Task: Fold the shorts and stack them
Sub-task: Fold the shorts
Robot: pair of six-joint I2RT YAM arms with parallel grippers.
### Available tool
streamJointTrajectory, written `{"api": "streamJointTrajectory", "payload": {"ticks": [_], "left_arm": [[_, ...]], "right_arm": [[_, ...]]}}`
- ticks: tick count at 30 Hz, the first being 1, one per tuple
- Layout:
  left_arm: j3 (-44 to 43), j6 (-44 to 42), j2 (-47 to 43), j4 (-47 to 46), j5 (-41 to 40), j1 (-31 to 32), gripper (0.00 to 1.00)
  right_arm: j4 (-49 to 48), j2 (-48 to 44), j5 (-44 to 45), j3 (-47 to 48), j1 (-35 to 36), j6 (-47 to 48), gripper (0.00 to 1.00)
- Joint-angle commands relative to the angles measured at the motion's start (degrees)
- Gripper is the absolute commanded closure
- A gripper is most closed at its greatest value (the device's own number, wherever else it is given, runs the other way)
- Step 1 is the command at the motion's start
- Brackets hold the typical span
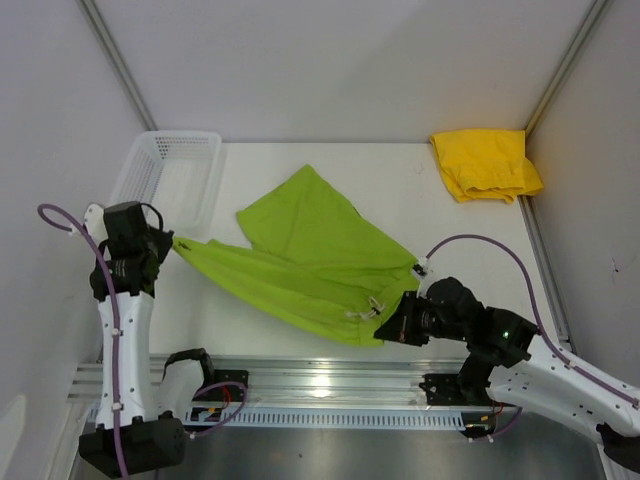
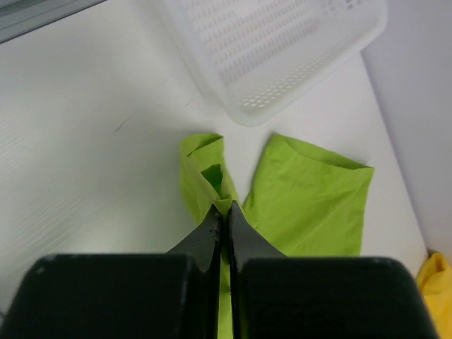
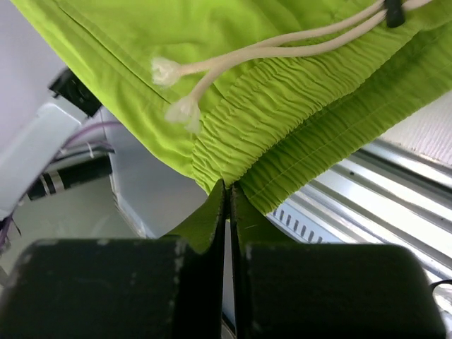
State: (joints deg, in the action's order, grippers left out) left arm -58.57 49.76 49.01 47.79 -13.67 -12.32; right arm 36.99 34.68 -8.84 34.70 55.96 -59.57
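The lime green shorts [image 1: 310, 255] hang stretched between both grippers above the table's near half. My left gripper [image 1: 172, 243] is shut on a leg hem at the left, and the cloth shows pinched at its tips [image 2: 224, 206]. My right gripper [image 1: 388, 322] is shut on the gathered waistband [image 3: 268, 134] at the right, with the white drawstring [image 3: 233, 60] dangling over it. One free leg [image 2: 311, 198] of the green shorts lies on the table. The bright yellow shorts [image 1: 486, 164] lie folded at the far right corner, apart from both grippers.
A white mesh basket [image 1: 170, 180] stands at the far left, just beyond my left gripper, and its rim [image 2: 282, 106] shows in the left wrist view. A metal rail [image 1: 320, 385] runs along the near edge. Walls close in the back and both sides.
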Motion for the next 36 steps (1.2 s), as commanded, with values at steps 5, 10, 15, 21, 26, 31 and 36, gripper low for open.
{"api": "streamJointTrajectory", "payload": {"ticks": [5, 10, 15, 21, 26, 31, 36], "left_arm": [[-3.4, 5.51, 4.95, -16.38, 4.26, -0.78, 1.0], [-1.47, 9.73, 7.15, -25.19, 7.86, 0.62, 1.0], [-1.99, 10.89, 10.13, -32.58, 6.47, 5.37, 1.0], [-5.06, 11.68, 13.82, -37.59, 3.13, 11.7, 1.0], [-7.44, 11.68, 19.62, -41.8, 1.19, 16.88, 1.0], [-7.44, 12.64, 24.8, -48.83, 1.19, 18.64, 1.0], [-8.84, 11.94, 31.22, -54.98, -0.74, 21.1, 1.0]], "right_arm": [[3.26, -3.3, 8.4, 2.22, -5.24, -1.86, 1.0], [2.38, -2.51, 8.84, 1.43, -9.38, -0.9, 1.0], [1.41, -3.12, 11.3, 1.34, -12.63, 0.07, 1.0], [1.59, -3.56, 12.79, 0.55, -15.8, 0.42, 1.0], [2.21, -5.23, 15.43, -0.42, -18.96, -0.28, 1.0], [3.79, -6.55, 17.8, -1.21, -21.42, -1.51, 1.0], [3.97, -7.17, 19.91, -3.58, -23.35, -2.92, 1.0]]}}
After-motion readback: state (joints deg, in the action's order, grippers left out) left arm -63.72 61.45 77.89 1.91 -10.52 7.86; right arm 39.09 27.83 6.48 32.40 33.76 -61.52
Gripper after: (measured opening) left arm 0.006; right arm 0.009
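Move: Both hands already hold the green shorts' near long edge up off the table. The left hand's goal, the far leg's outer corner, lies about 30 cm ahead, 28 cm to its right and some 20 cm below; the white basket's middle is roughly 25 cm ahead and 11 cm to its left. The right hand's goal, the far waistband corner, is about 20 cm ahead, 11 cm to its right and 13 cm below, with the drawstring 7 cm ahead and 3 cm left. The left hand, still pinching the shorts' leg corner, sweeps about 20 cm forward past the basket's right side and increasingly to the right (some 13 cm), rising about 7 cm before starting to sink, its fingers tipping up towards level. The right hand keeps its pinch on the waistband corner and goes forward about 10 cm and nearly as far right towards the far waistband corner, staying at much the same height while turning some 35 degrees clockwise. ##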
